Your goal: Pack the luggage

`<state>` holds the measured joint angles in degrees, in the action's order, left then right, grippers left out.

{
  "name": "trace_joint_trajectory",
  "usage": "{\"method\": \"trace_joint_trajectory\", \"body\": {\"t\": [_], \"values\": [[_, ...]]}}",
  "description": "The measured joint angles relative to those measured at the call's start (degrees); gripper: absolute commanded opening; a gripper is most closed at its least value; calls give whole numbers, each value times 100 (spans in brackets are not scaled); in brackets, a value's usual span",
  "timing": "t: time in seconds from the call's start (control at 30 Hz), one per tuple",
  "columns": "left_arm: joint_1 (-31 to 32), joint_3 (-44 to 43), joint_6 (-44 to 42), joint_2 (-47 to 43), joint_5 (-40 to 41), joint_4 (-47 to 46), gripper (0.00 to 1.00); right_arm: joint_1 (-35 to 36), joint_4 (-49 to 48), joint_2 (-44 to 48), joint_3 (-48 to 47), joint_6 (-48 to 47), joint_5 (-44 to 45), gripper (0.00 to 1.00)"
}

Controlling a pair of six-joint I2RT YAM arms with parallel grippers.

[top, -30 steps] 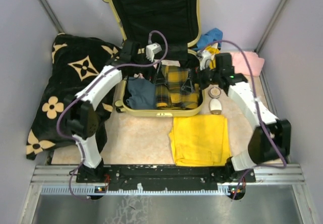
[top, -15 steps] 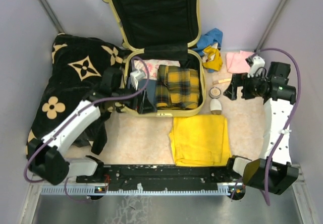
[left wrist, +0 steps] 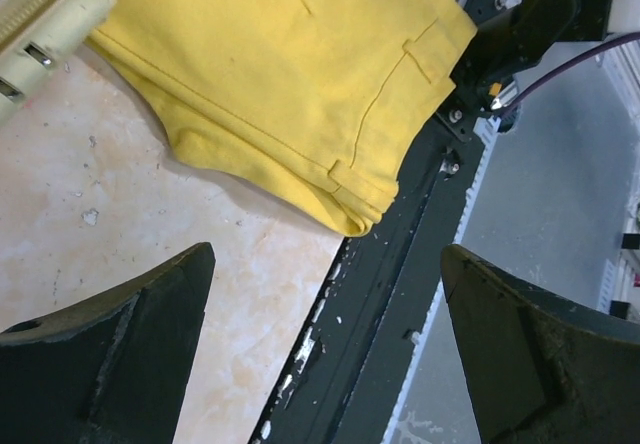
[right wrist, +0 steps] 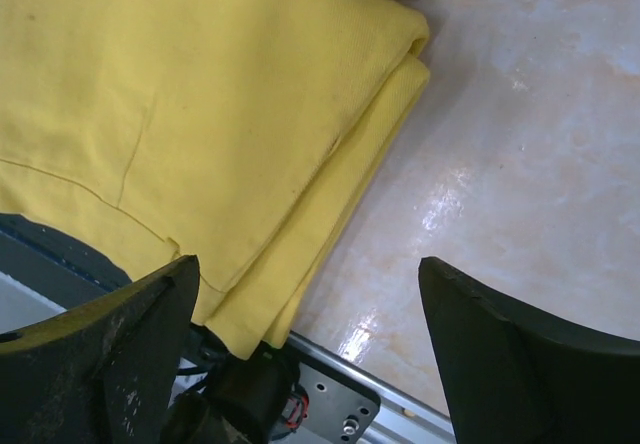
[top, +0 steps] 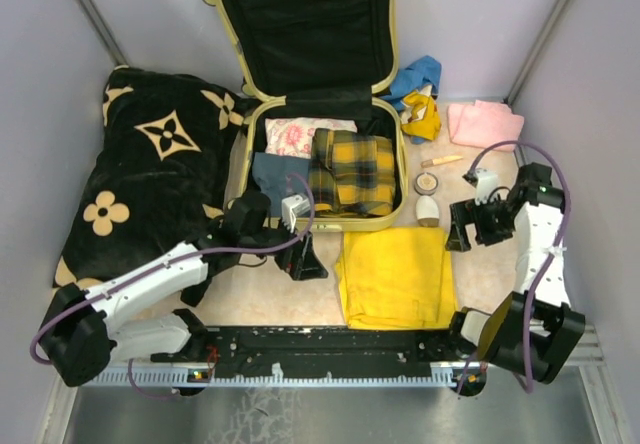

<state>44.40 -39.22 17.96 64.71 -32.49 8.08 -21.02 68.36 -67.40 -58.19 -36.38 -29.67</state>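
Note:
The luggage (top: 320,225), a pale-yellow hard-shell suitcase, lies open at the back with its black-lined lid (top: 305,24) raised. Inside are a yellow-black plaid garment (top: 350,169), a pink floral piece (top: 297,134) and a dark blue garment (top: 278,174). Folded yellow trousers (top: 395,276) lie in front of it. My left gripper (top: 308,262) hovers open just left of the trousers (left wrist: 290,64); its wrist view shows nothing at the gripper (left wrist: 328,249). My right gripper (top: 460,229) hangs open at the right edge of the trousers (right wrist: 180,114), with the gripper (right wrist: 308,262) empty.
A black blanket with tan flowers (top: 140,174) fills the left side. Right of the suitcase lie a blue cloth (top: 415,72), a small yellow cloth (top: 422,116), a pink cloth (top: 485,122), a round compact (top: 427,182) and a white item (top: 427,209). The black base rail (top: 330,342) runs along the near edge.
Both arms have pulled back from the suitcase toward the near edge and now flank the yellow trousers. The plaid garment stays in the suitcase.

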Motion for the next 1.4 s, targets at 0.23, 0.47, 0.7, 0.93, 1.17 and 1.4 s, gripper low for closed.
{"method": "trace_joint_trajectory", "body": {"t": [0.23, 0.47, 0.7, 0.93, 1.17, 1.4], "values": [[188, 260, -592, 59, 240, -533, 100, 28, -476, -931, 308, -680, 127, 89], [197, 260, -1381, 105, 192, -879, 100, 350, -1012, -1902, 278, -1213, -153, 84], [212, 260, -1827, 116, 179, -824, 100, 791, -1515, -2809, 15, -1318, -319, 72], [212, 258, -2149, 105, 225, -739, 100, 789, -1462, -3147, -101, -1775, -601, 31], [212, 79, -2317, 175, 323, -584, 100, 767, -1257, -2511, 240, -2782, -837, 0], [212, -157, -2601, 197, 363, -505, 100, 776, -964, -973, 813, -3851, -1097, 0]]}}
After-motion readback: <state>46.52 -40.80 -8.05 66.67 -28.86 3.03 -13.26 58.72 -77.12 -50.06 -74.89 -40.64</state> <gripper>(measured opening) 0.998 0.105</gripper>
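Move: The yellow trousers' far right corner lies about 6 cm ahead of the right hand, 2 cm to its left and 11 cm below; their middle is some 13 cm left and 4 cm back. The brown-capped bottle stands about 11 cm ahead and 7 cm left of that hand, the round tin 17 cm ahead and 8 cm left, both on the table. From the left hand the trousers' middle is some 20 cm to the right, about level, 13 cm below. Sinking about 11 cm and reaching some 6 cm forward, the right hand brings its open fingers down to the trousers' far right corner, shuts them and pinches the cloth, then lifts about 5 cm while drawing back and a little left, turning counter-clockwise. The empty left hand stays open beside the trousers' left edge, easing 3 cm forward and rolling its forward side up nearly 30 degrees. ##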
